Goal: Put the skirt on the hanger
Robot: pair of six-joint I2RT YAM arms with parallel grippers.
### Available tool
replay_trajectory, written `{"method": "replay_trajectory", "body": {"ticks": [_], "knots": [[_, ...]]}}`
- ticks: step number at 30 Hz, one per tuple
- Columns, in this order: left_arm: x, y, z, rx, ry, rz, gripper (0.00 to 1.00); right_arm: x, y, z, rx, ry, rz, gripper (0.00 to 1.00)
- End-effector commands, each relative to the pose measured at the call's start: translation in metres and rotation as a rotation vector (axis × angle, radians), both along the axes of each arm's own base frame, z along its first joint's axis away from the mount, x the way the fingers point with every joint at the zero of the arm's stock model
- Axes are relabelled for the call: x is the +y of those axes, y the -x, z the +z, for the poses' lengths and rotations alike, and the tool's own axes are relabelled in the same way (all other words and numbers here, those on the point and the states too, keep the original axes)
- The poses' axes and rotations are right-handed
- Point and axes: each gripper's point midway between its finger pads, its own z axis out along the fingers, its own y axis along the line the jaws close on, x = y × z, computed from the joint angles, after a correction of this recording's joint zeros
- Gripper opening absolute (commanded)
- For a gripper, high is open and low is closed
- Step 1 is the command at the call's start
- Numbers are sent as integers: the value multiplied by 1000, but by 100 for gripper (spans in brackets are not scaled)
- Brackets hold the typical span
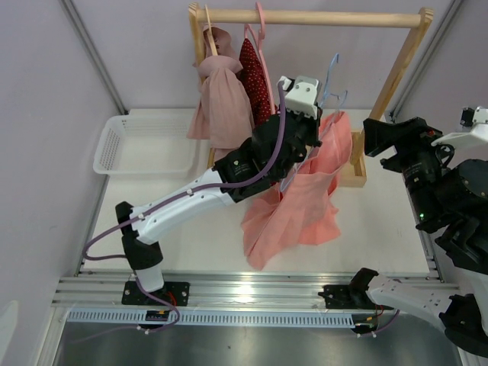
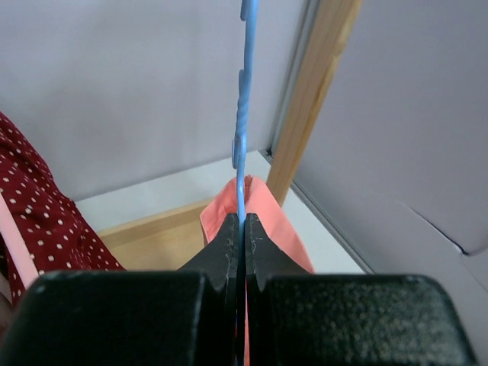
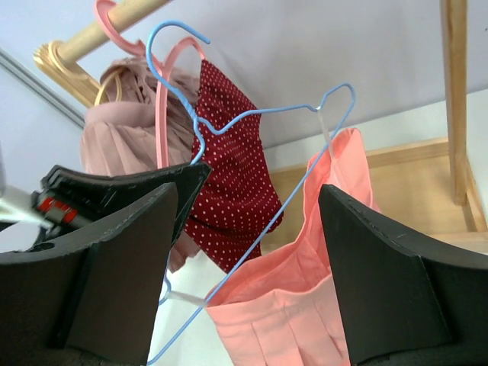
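Observation:
The salmon skirt (image 1: 297, 206) hangs from the thin light-blue hanger (image 1: 333, 84), below the rack and in front of it. Its hem trails on the table. In the right wrist view the skirt (image 3: 290, 305) is fixed by its waist corners to both ends of the tilted hanger (image 3: 252, 114). My left gripper (image 1: 311, 143) is shut on the hanger wire. In its own view the jaws (image 2: 243, 221) pinch the blue wire (image 2: 244, 114), with skirt cloth (image 2: 271, 217) just behind. To the right of the skirt, my right gripper (image 1: 371, 137) is open and touches nothing. Its fingers (image 3: 252, 194) frame the skirt.
A wooden rack (image 1: 305, 17) at the back carries a pale pink garment (image 1: 223, 99), a dark red dotted garment (image 1: 255, 80) and a pink hanger (image 1: 261, 23). Its right post (image 1: 396, 72) stands beside the skirt. A white basket (image 1: 145, 145) sits at the left.

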Motion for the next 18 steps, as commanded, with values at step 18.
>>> {"method": "replay_trajectory", "body": {"ticks": [18], "knots": [[43, -55, 110, -221, 293, 146, 0, -22, 11, 28, -57, -14, -40, 80]]}}
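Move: The left hand already grips the blue hanger by its neck, with the skirt hanging from it some 18 cm below the hand. The rack's rail, a bare stretch of it, runs about 17 cm straight ahead and 12 cm higher. The dotted garment hangs about 17 cm ahead and 14 cm left, the right post stands level with the rail and 22 cm right. From the empty right hand the rail is about 26 cm ahead, 12 cm left and 7 cm up. Keeping its shut grip on the hanger's neck, the left hand carries hanger and skirt forward about 6.5 cm towards the rail, climbing some 3 cm on the way with a slight drift left, so that the hook rises towards the bare stretch between the dotted garment and the right post, while the wrist turns roughly 10 degrees, mostly counter-clockwise. The right hand, wide open and holding nothing, eases a couple of centimetres up and to the right, clear of the hanger, and comes to a stop. ##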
